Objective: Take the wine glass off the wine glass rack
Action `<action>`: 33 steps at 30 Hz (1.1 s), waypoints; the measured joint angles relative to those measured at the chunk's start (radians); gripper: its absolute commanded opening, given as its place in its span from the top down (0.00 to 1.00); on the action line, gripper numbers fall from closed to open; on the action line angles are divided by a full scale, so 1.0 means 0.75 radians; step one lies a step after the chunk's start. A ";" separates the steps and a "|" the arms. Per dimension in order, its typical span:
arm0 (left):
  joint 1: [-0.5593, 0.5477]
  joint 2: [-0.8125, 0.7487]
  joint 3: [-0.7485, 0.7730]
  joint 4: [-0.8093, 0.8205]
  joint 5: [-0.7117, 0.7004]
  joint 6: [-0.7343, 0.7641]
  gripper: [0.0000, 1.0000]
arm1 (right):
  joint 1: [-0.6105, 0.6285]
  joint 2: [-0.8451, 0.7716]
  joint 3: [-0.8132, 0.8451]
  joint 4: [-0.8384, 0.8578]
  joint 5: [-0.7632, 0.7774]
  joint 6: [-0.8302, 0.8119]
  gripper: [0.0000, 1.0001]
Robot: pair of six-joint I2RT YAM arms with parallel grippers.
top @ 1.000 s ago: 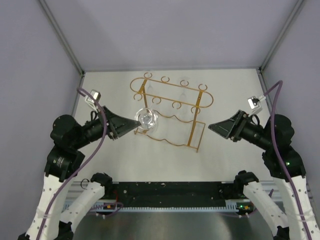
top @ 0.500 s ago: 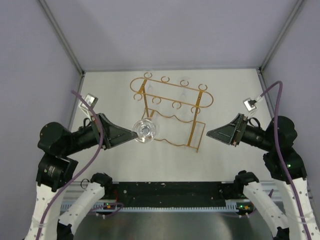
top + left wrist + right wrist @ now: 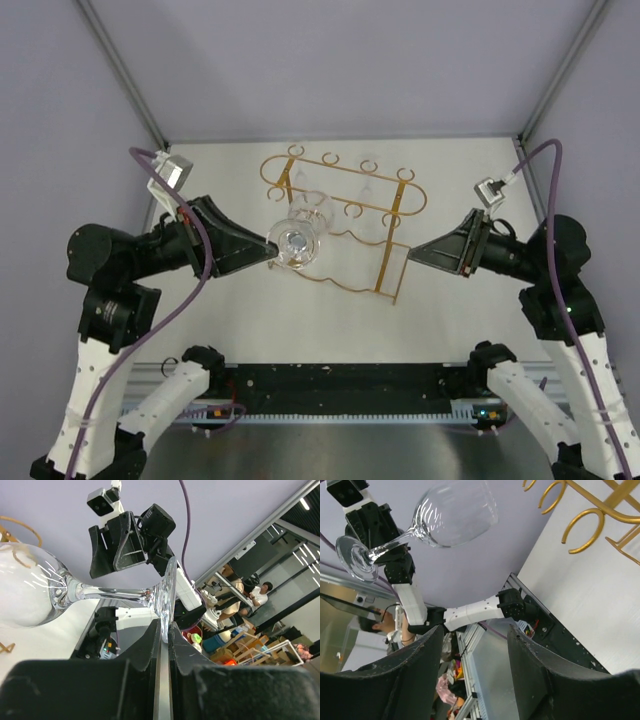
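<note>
The clear wine glass (image 3: 298, 240) is in the air by the left post of the gold wire wine glass rack (image 3: 385, 205), lying almost on its side. My left gripper (image 3: 272, 246) is shut on the rim of its flat foot (image 3: 167, 597); the stem and bowl (image 3: 27, 592) reach away to the left in the left wrist view. From the right wrist the glass (image 3: 456, 511) hangs apart from the rack's curled loops (image 3: 580, 525). My right gripper (image 3: 418, 254) stands open and empty to the right of the rack, its jaws (image 3: 475, 630) wide apart.
A faint clear shape, seemingly another glass (image 3: 368, 170), hangs at the rack's back rail. The rack's wavy base (image 3: 350, 275) lies between the two grippers. Grey walls close in the table (image 3: 470, 180) on three sides.
The left arm has lifted and turned with the glass, which dipped toward the front and came back up by the rack. The right gripper has edged left toward the rack, still open.
</note>
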 measured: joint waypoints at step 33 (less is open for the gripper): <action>-0.001 0.125 -0.101 0.679 0.220 0.425 1.00 | 0.653 0.427 0.252 0.513 0.399 0.239 0.41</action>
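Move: Pinched in the left hand by the rim of its foot, the wine glass hangs bowl down and forward, its middle about 6 cm ahead, 5 cm right and 7 cm below. From the right hand it is some 15 cm left, 3 cm ahead and 5 cm higher. The rack's middle stands about 16 cm ahead of the left hand, 11 cm right and 30 cm below; another hanging glass is roughly 20 cm ahead, 16 cm right, 28 cm below. Rolling about 40 degrees to swing the bowl forward and up, the left hand keeps its pinch on the foot rim and shifts only a couple of centimetres, rising and then sinking, edging back and then forward. The right hand, fingers open throughout, goes left and up about 12 cm towards the glass, turning slightly counter-clockwise with its fingertips tipping up, and stops short of it. ##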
